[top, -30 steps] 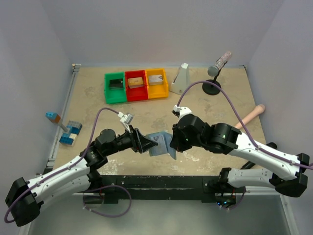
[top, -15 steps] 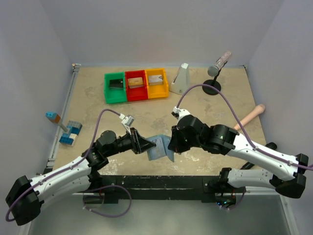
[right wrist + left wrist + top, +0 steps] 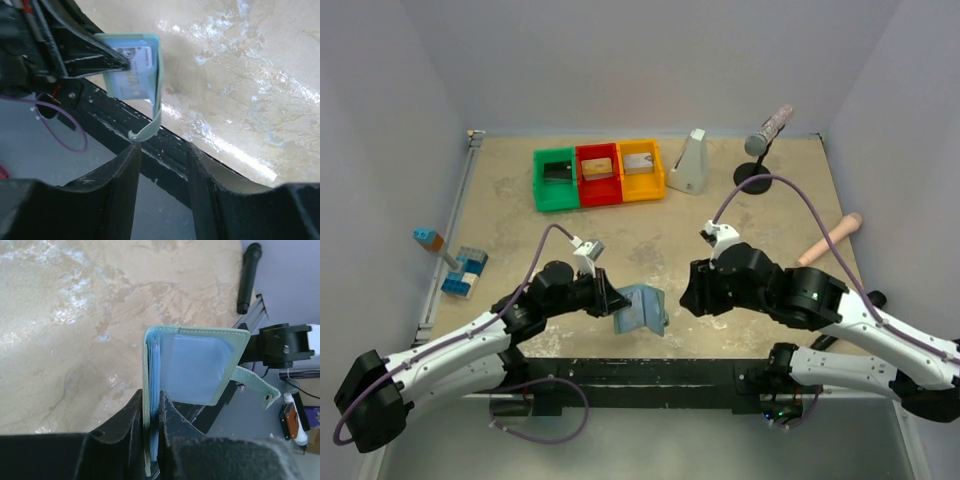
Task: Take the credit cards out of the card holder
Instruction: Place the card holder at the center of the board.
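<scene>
The card holder [image 3: 640, 310], a grey-green bifold with pale blue pockets, hangs open in the air just over the table's near edge. My left gripper [image 3: 613, 302] is shut on one flap of it [image 3: 151, 390], and the other flap [image 3: 197, 365] stands out sideways with the snap tab [image 3: 256, 386] dangling. In the right wrist view a pale credit card [image 3: 134, 75] with printed markings shows inside a pocket. My right gripper [image 3: 690, 297] is open to the right of the card holder and holds nothing [image 3: 162, 152]. The tab's end [image 3: 142, 131] hangs just above its left fingertip.
Green [image 3: 556, 182], red [image 3: 598, 175] and yellow [image 3: 640, 170] bins stand in a row at the back. A white wedge-shaped object [image 3: 688, 163] and a microphone on a stand [image 3: 760, 150] are beside them. A beige handle [image 3: 830, 240] lies right, blue bricks [image 3: 465, 272] left.
The right gripper opened, let go of the card holder and drew back to the right. The left gripper closed on the card holder's flap and now holds it alone.
</scene>
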{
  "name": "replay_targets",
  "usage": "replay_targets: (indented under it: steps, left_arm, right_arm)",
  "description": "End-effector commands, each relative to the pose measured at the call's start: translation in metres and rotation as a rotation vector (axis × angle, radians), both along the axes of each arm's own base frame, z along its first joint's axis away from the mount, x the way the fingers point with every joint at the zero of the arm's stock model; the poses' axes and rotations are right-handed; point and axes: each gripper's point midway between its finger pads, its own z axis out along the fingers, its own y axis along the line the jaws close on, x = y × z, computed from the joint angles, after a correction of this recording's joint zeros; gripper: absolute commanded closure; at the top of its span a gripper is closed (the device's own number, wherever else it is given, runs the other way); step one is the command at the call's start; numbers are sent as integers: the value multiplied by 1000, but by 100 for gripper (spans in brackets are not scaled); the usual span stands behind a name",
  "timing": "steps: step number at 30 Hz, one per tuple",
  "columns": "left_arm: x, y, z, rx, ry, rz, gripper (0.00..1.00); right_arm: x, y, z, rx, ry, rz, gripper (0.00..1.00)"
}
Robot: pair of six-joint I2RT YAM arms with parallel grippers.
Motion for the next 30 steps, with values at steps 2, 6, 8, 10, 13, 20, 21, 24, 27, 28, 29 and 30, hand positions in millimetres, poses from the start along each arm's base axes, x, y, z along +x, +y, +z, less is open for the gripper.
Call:
replay_targets:
  steps: [2, 6, 8, 10, 13, 20, 21, 24, 27, 28, 29, 30]
  left_arm:
    - [16, -3, -3, 57, 70, 83, 100]
    - [24, -5, -15, 106, 151, 139, 100]
    - [28, -7, -18, 120, 167, 154, 100]
    - [31, -9, -19, 113, 176, 163, 100]
    - [32, -11, -22, 109, 187, 177, 100]
    - [36, -23, -28, 80, 204, 159, 100]
    - [36, -25, -30, 75, 207, 153, 100]
    - [35, -31, -34, 50, 207, 128, 100]
    - [33, -37, -38, 37, 210, 91, 100]
    - [32, -40, -38, 34, 211, 75, 100]
    - [32, -42, -39, 31, 209, 62, 100]
    - [32, -44, -39, 29, 212, 50, 100]
  right_arm:
    - [-2, 23, 29, 156, -96, 118, 71]
    - [-7, 55, 14, 152, -55, 178, 89]
    - [-6, 68, -3, 120, -14, 178, 100]
    - [-1, 79, -23, 94, 25, 149, 100]
    - [4, 87, -49, 49, 69, 109, 100]
    - [24, 92, -99, -84, 117, 11, 100]
    - [28, 89, -105, -92, 121, -9, 100]
    - [39, 82, -122, -97, 156, -64, 100]
    - [50, 72, -139, -106, 188, -117, 100]
    - [53, 68, -144, -108, 202, -131, 100]
    - [55, 65, -148, -102, 209, -141, 100]
    - [58, 63, -152, -96, 218, -152, 100]
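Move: The left hand still grips one edge of the opened card holder, whose middle is about 4 cm to its right and 2 cm nearer the base; the middle of the board lies roughly 14 cm ahead, 5 cm right and 12 cm below. The red bin is some 35 cm ahead and 9 cm left. From the right hand, the card holder is about 10 cm left, 2 cm back and 9 cm lower. The right hand shuts its half-open fingers while lifting about 2 cm, swings left, then dives to some 15 cm below where it began, ending forward and slightly back to the right with its closed tips at the card holder's open inside. The left hand keeps its pinch and lowers the holder about 6 cm and a little forward, tipping roughly 15 degrees and easing right at the end. ##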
